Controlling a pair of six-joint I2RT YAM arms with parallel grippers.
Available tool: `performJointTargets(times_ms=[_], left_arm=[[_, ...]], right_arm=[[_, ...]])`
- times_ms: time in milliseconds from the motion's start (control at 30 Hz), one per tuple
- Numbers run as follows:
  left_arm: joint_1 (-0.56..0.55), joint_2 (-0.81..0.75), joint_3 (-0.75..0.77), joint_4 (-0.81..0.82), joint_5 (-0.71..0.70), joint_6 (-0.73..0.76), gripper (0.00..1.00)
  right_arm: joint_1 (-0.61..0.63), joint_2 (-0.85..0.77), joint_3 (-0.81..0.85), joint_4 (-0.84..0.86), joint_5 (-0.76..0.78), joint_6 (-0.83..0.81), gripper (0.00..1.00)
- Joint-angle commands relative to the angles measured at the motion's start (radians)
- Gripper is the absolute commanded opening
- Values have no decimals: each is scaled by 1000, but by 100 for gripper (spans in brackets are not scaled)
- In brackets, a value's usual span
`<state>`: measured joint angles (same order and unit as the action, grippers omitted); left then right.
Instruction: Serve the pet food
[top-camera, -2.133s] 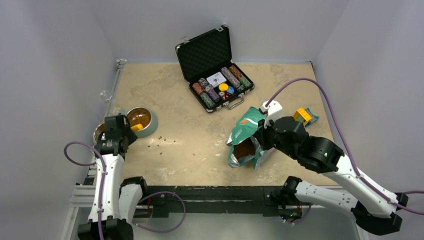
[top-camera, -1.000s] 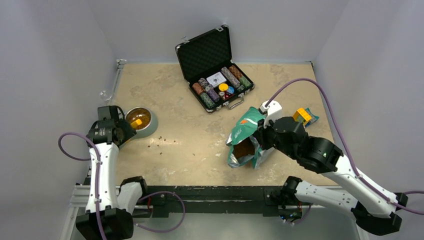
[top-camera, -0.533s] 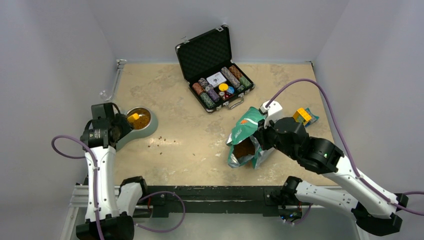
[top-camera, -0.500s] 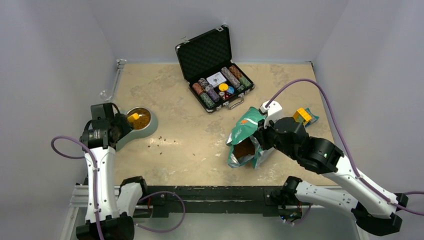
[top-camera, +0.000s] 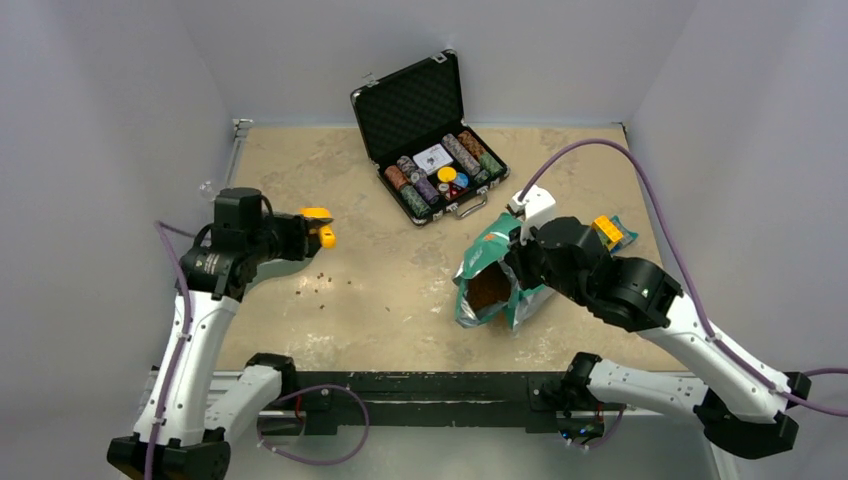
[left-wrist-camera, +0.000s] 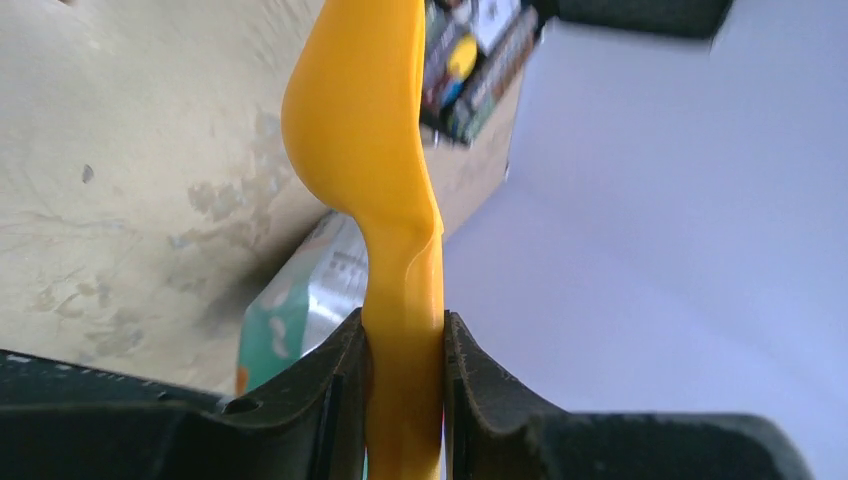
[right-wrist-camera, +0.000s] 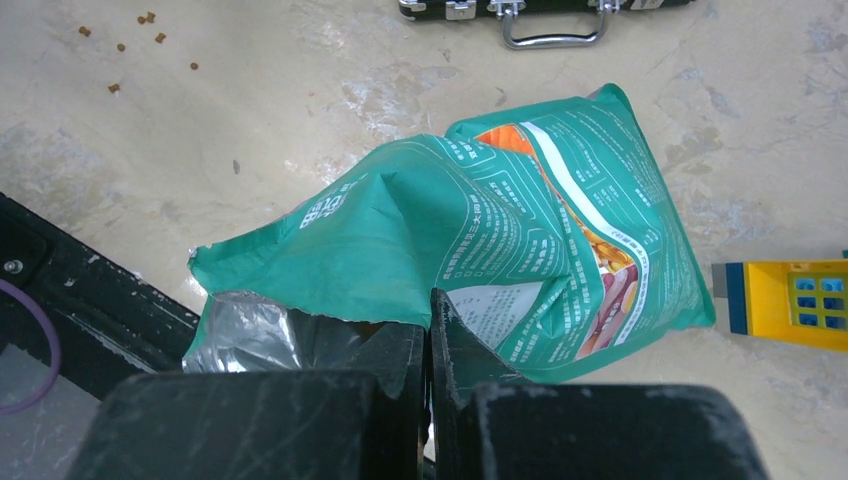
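Note:
My left gripper (top-camera: 300, 233) is shut on the handle of a yellow scoop (top-camera: 319, 228), held in the air above the table's left side. In the left wrist view the scoop (left-wrist-camera: 370, 150) runs up from between the fingers of this gripper (left-wrist-camera: 403, 350). The teal-green pouch (top-camera: 492, 268) lies right of centre, its mouth open toward the near edge. Brown pet food (top-camera: 490, 293) shows inside it. My right gripper (right-wrist-camera: 428, 325) is shut on the torn rim of the pouch (right-wrist-camera: 480, 230). A few pellets (top-camera: 318, 281) lie spilled on the table. The food bowl is mostly hidden under my left arm.
An open black case (top-camera: 430, 150) with poker chips stands at the back centre, with its handle (right-wrist-camera: 550, 38) toward the pouch. A yellow and blue block (top-camera: 605, 230) lies just right of the pouch, and the right wrist view also shows this block (right-wrist-camera: 790, 305). White walls enclose the table.
My left arm has swung right, away from the bowl, carrying the yellow scoop out over the table. The right gripper and the pouch have shifted slightly up and back.

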<state>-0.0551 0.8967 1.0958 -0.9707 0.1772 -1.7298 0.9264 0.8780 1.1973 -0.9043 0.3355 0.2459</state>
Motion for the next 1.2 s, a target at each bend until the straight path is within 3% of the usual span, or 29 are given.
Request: performJointTargets(times_ms=[0, 100, 267, 433, 533, 600, 833, 1000, 1067, 1100, 1167], left_arm=[[-147, -23, -43, 250, 204, 250, 0], [-275, 28, -49, 376, 370, 441, 0], [-450, -5, -36, 169, 316, 668, 0], [-466, -124, -73, 92, 304, 769, 0], [-466, -97, -113, 80, 382, 825, 0], [-466, -63, -152, 77, 351, 842, 0], [-465, 5, -358, 371, 93, 681, 0], [-462, 145, -487, 642, 241, 696, 0], [-462, 180, -497, 650, 261, 712, 0], [-462, 185, -500, 635, 259, 727, 3], [-462, 164, -489, 564, 220, 744, 33]], right_arm=[[-11, 28, 111, 10, 65, 9, 0], [-11, 64, 166, -39, 71, 34, 0], [-11, 117, 285, -97, 73, 51, 0], [-11, 150, 369, -141, 73, 76, 0], [-11, 171, 421, -166, 67, 84, 0], [-11, 185, 454, -182, 59, 92, 0], [-11, 187, 495, -216, 39, 140, 0], [-10, 145, 453, -228, 25, 155, 0], [-11, 137, 441, -231, 10, 154, 0], [-11, 136, 439, -233, 0, 151, 0], [-11, 141, 439, -235, -18, 143, 0]])
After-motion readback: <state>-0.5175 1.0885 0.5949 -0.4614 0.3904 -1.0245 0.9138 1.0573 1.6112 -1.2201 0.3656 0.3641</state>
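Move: The open mouth of the pet food bag is the left hand's goal, about 30 cm to its right, 10 cm back and 9 cm lower. The nearer bowl lies some 6 cm ahead, 9 cm left and 24 cm below this hand, with loose kibble about 3 cm back and 1 cm right, 27 cm down. From the right hand, which grips the bag's rim, the mouth is 6 cm left, 3 cm back and 9 cm below; the yellow toy block lies 12 cm ahead, 17 cm right and 24 cm below. The yellow scoop, still gripped in the left hand, swings right and back from beside the bowls towards the bag, about 13 cm each way, while the wrist turns some 65 degrees clockwise; then it sinks steeply, about 18 cm, easing slightly forward. Meanwhile the bag's rim, still pinched in the closed right fingers, is lifted about 6 cm. ##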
